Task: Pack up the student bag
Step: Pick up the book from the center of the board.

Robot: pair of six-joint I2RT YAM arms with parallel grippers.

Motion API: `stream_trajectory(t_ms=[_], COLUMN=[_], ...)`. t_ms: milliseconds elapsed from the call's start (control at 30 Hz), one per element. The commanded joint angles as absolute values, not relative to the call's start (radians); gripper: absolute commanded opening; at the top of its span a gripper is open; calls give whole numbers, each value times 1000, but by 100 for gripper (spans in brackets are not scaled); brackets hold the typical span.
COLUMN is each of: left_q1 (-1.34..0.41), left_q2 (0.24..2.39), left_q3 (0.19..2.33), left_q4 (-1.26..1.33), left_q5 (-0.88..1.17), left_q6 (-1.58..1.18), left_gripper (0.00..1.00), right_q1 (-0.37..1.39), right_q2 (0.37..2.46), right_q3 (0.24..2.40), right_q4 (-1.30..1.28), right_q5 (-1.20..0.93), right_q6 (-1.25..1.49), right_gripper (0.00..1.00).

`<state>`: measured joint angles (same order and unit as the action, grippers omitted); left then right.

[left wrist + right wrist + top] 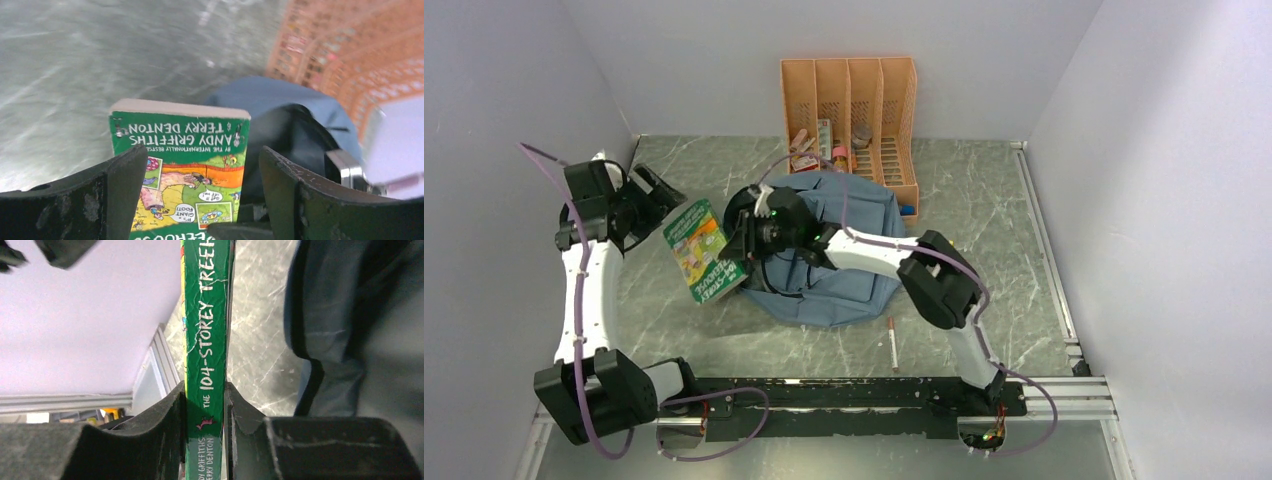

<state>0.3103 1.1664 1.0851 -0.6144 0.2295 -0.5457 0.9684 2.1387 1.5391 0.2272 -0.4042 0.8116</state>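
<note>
A green paperback book (702, 250) is held tilted above the table, just left of the dusty-blue student bag (844, 280). My right gripper (740, 248) is shut on the book. In the right wrist view both fingers press the green spine (207, 340) from either side, and my right gripper (206, 390) has the bag (360, 330) to its right. My left gripper (667, 197) stands open at the book's far end. In the left wrist view my left gripper's left finger overlaps the cover's left edge, with a gap only on the right. The bag (270, 97) lies beyond.
An orange slotted file organizer (849, 110) with small items stands against the back wall behind the bag. A pen (892, 343) lies on the table in front of the bag. Walls close in on the left and right.
</note>
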Motion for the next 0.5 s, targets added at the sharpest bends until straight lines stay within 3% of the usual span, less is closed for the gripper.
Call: stream_trajectory(t_ms=[0, 467], left_q1=[277, 189], left_q2=[1183, 1138], left_q3=[1082, 1169], left_q4=[-440, -280], left_q5=[568, 639], left_q6=[-567, -639], left_gripper=[85, 89], right_q1=[883, 634], right_q2=[2013, 1821], right_q3=[1520, 1458], right_q4=[326, 344], right_q5=[-441, -356], right_q6=[878, 1097], right_gripper=[0, 0])
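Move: The right hand holds the book by its spine; the book's middle is some 6 cm to its left, a little ahead and slightly lower. The bag's mouth is about 7 cm ahead, 5 cm right and 8 cm down, with the orange organiser about 25 cm ahead and 28 cm right. From the empty left hand, the book's middle is roughly 8 cm back, 7 cm right and 11 cm down. Forward, up and to the right, each by some 11 cm, the right hand carries the book over the bag's mouth, keeping its pinch on the spine, turning about 20 degrees clockwise as its fingertips rise a little. The left hand, open and touching nothing, swings right and up alongside, its fingers lifting and turning clockwise about 20 degrees. ##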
